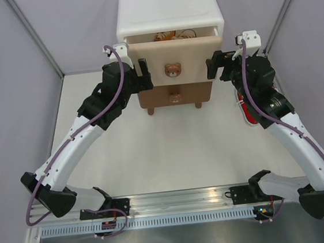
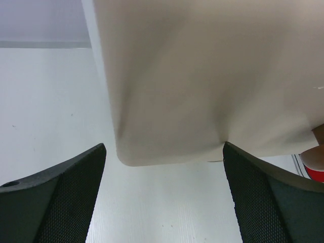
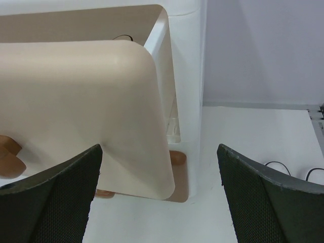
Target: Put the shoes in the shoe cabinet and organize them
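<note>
The white shoe cabinet (image 1: 167,8) stands at the back centre. Its beige upper drawer (image 1: 176,59) is pulled out, and orange shoes (image 1: 166,37) show inside it. The brown lower drawer (image 1: 174,96) is shut. My left gripper (image 1: 143,72) is open at the upper drawer front's left edge; in the left wrist view (image 2: 163,147) the beige front (image 2: 202,81) lies between its fingers. My right gripper (image 1: 217,66) is open at the front's right edge, and in the right wrist view (image 3: 159,147) the front's corner (image 3: 101,111) sits between its fingers. A red shoe (image 1: 245,111) lies on the table under my right arm and shows in the left wrist view (image 2: 315,169).
Grey walls with metal posts close in the table on both sides. A metal rail (image 1: 176,201) with the arm bases runs along the near edge. White table surface (image 1: 171,149) lies in front of the cabinet.
</note>
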### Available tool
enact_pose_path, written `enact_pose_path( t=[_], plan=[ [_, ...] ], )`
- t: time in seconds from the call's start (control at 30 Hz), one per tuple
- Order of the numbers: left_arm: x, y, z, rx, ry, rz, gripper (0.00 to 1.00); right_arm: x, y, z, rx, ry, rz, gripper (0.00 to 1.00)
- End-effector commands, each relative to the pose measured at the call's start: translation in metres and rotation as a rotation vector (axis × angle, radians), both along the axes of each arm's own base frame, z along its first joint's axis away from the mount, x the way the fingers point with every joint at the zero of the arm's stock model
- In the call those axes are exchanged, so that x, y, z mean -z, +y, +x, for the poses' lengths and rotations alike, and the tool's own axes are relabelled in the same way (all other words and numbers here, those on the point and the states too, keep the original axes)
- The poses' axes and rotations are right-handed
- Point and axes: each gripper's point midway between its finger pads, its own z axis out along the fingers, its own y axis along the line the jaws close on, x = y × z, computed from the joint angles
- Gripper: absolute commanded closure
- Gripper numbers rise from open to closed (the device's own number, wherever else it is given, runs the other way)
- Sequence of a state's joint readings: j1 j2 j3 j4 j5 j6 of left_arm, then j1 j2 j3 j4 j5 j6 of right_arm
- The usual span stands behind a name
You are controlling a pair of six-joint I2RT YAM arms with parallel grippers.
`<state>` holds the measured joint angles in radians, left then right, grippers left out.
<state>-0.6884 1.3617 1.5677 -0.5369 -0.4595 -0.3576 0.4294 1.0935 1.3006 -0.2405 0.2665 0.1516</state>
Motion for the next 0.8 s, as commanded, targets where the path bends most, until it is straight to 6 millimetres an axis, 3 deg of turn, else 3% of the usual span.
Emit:
enact_pose_path(
  t=[0.0,0.33,0.77],
  plan=[
    [-0.035,0.007,0.019,-0.052,-0.093,-0.092,0.02,-0.009,-0.004,0.015,0.052,-0.051,0.002,0.02],
    [-0.025,0.006,0.034,-0.065,-0.082,-0.092,0.02,0.021,-0.013,0.053,0.155,0.000,-0.006,0.02],
    [-0.008,0.009,0.054,-0.083,-0.053,-0.078,0.02,0.038,-0.013,0.067,0.147,0.051,0.013,0.02]
  ],
)
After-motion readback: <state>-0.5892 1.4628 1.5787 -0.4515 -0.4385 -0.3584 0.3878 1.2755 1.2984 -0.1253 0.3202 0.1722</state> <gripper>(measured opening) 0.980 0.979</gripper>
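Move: The open upper drawer's front is right at my fingertips. From my left hand its middle is about 3 cm ahead, 14 cm right and 2 cm up; from my right, 3 cm ahead, 18 cm left and 2 cm down. The bear knob sticks out there, only 1 cm ahead of either hand. Behind the front lie the orange shoes, some 9 cm beyond its middle, and the lower drawer sits about 5 cm beyond and 15 cm below that middle. With both grippers still wide open, I keep pushing the drawer front forward into the cabinet, my left hand's right finger on its left part and my right hand's left finger on its right part. Each hand goes about 5 cm; my right sinks some 4 cm along the way, my left about 2 cm, mostly late, and both turn slightly inward apart from that: the left counter-clockwise, the right clockwise. ##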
